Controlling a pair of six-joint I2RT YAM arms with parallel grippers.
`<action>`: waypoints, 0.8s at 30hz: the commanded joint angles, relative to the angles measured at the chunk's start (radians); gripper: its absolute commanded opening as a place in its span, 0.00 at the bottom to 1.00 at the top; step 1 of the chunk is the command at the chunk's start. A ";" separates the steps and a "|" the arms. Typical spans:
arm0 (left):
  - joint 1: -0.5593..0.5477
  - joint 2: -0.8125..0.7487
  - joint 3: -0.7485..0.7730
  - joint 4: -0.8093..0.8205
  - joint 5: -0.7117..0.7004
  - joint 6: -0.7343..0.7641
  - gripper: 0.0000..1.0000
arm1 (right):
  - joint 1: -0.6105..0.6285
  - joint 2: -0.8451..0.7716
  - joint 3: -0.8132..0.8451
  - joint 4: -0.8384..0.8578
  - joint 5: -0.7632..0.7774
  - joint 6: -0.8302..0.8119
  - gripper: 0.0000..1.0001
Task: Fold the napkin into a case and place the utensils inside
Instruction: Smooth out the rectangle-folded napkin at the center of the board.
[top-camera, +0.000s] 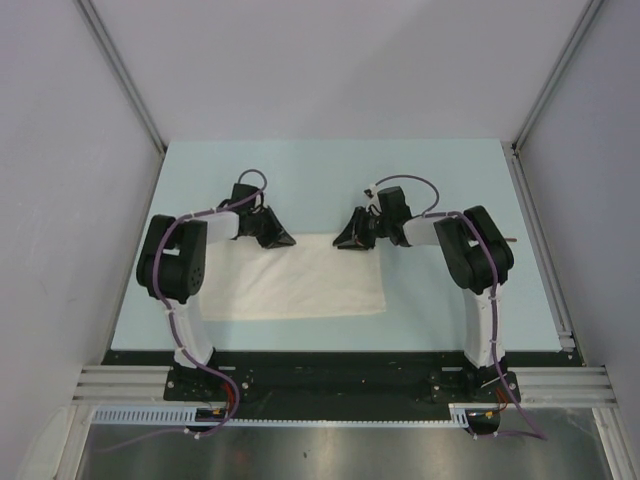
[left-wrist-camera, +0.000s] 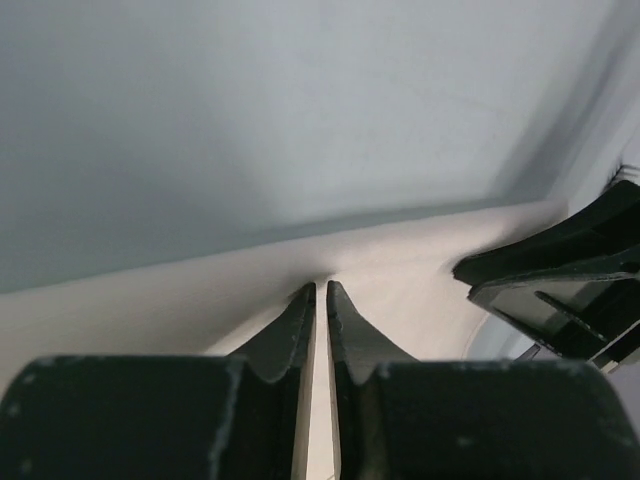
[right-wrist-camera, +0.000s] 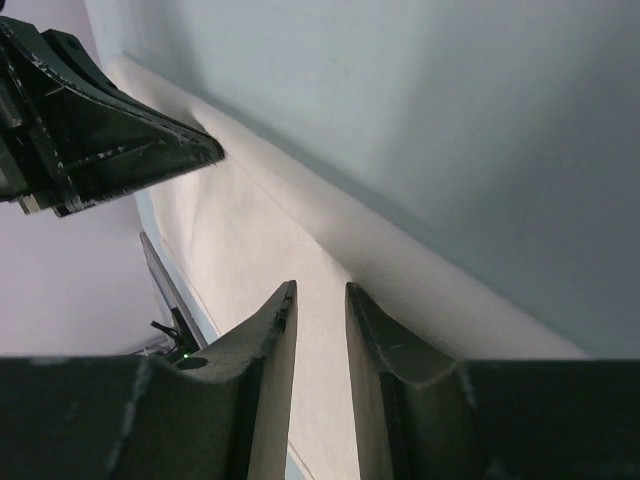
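Observation:
The white napkin lies flat on the light-blue table, in front of both arms. My left gripper sits at the left part of its far edge. In the left wrist view its jaws stand almost together, pinching a raised pucker of the napkin. My right gripper is at the far edge's right part. Its jaws stand apart, with flat napkin showing between them. A thin reddish-brown tip pokes out from under the right elbow, perhaps the utensils. No case shows.
White enclosure walls rise close on the left, right and back. A metal rail runs along the table's right edge. The black base bar carrying both arms lies along the near edge. The two grippers are roughly a hand's width apart.

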 joint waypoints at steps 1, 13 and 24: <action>0.088 -0.002 0.020 -0.041 -0.053 0.018 0.13 | -0.058 0.023 -0.028 0.074 -0.027 0.007 0.30; 0.367 0.026 0.087 -0.260 -0.127 0.179 0.17 | -0.106 0.019 -0.017 0.040 -0.027 -0.004 0.30; 0.452 -0.048 0.247 -0.351 -0.356 0.282 0.19 | -0.060 -0.015 0.112 -0.141 0.052 -0.103 0.30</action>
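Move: The left hand is over the middle of the napkin's far edge, with the napkin's far-left corner about 25 cm to its left, 1 cm ahead and roughly 1 cm below. The right hand is over the same edge, with the far-right corner some 12 cm to its right and 1 cm ahead, also 1 cm lower. The napkin's middle lies about 11 cm back and 13 cm left of the right hand. Left hand sweeps left some 23 cm along the napkin's far edge; right eases about 3 cm right and forward. ##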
